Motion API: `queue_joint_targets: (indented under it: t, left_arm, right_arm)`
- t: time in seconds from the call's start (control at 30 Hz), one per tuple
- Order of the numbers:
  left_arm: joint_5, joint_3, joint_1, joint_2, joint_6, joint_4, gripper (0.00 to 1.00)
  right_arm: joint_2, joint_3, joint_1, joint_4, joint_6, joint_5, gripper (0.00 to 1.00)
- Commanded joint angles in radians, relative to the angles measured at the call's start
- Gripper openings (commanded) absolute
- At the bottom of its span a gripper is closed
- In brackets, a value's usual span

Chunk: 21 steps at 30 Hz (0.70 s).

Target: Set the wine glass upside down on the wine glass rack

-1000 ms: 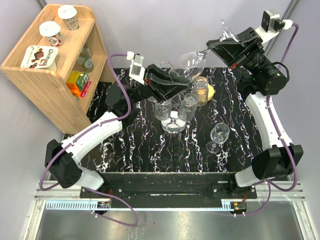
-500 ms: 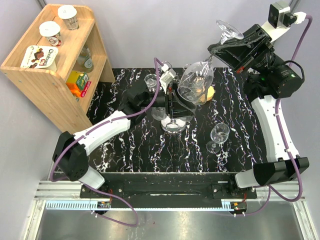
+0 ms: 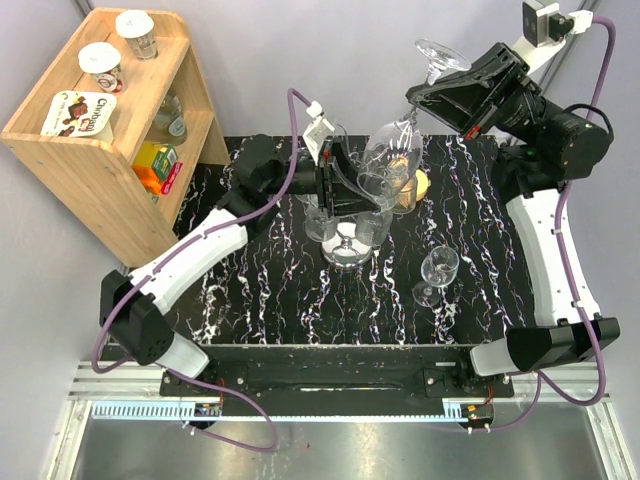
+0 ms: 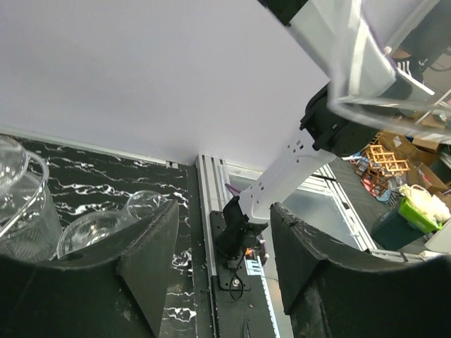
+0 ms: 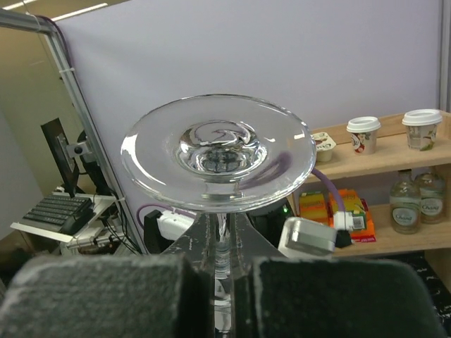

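Note:
My right gripper [image 3: 414, 101] [image 5: 224, 271] is shut on the stem of the wine glass [image 3: 390, 150], held high with its round foot [image 5: 218, 151] [image 3: 440, 57] on top and its bowl hanging down over the wine glass rack. The rack's chrome disc base [image 3: 347, 253] shows mid-table, with clear glasses [image 3: 322, 222] hanging round its post. My left gripper [image 3: 352, 185] [image 4: 222, 271] is open beside the bowl with nothing between its fingers [image 4: 151, 246]. The bowl's rim [image 4: 366, 77] shows at the top right of the left wrist view.
An upright wine glass [image 3: 438, 268] stands right of the rack. An amber jar [image 3: 403, 185] and a yellow object [image 3: 421, 183] sit behind it. A wooden shelf [image 3: 60, 135] with cups and bottles stands at the far left.
My left gripper has opened and swung in close beside the rack. My right arm has barely moved, still holding the wine glass foot-up over the rack.

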Motion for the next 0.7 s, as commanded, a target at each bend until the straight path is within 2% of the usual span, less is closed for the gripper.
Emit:
queue_joint_targets:
  t: [0.0,0.1,0.17,0.27,0.37,0.67]
  left_arm:
    - [0.043,0.124,0.030,-0.071,0.080,-0.104,0.59]
    - [0.083,0.184,0.056,-0.083,0.133,-0.179,0.63]
    - [0.107,0.233,0.068,-0.087,0.182,-0.246,0.68]
    - [0.141,0.299,0.082,-0.084,0.282,-0.383,0.83]
    - [0.172,0.360,0.102,-0.073,0.327,-0.473,0.91]
    - [0.123,0.512,0.114,-0.027,0.275,-0.463,0.99]
  right_arm:
    - [-0.040,0.104,-0.004,-0.154,-0.143,-0.033,0.00]
    - [-0.044,0.152,-0.004,-0.317,-0.267,-0.070,0.00]
    - [-0.044,0.161,-0.004,-0.366,-0.304,-0.079,0.00]
    - [-0.043,0.176,-0.004,-0.392,-0.329,-0.088,0.00]
    - [-0.049,0.193,-0.004,-0.493,-0.418,-0.098,0.00]
    - [-0.077,0.092,-0.002,-0.590,-0.570,-0.102,0.00]
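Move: The wine glass, gripped by its stem with the foot uppermost, is bound for the rack, about 14 cm ahead of the right hand, 5 cm left and 45 cm below (to its middle). On the rack's near side one tumbler stands roughly 12 cm ahead of the right hand and level sideways, another 10 cm farther left. From the left hand the rack is some 14 cm straight ahead, 24 cm below; the held glass is about 5 cm right, 2 cm back and 9 cm above. The wine glass stays pinched by its stem in the right fingers while that hand rolls its left side down some 12 degrees and turns slightly clockwise, staying nearly in place before easing about 2 cm down and 1 cm forward towards the rack. Meanwhile the empty left hand rises about 10 cm and withdraws 5 cm left, rolling and spreading its fingers from half open to wide. ##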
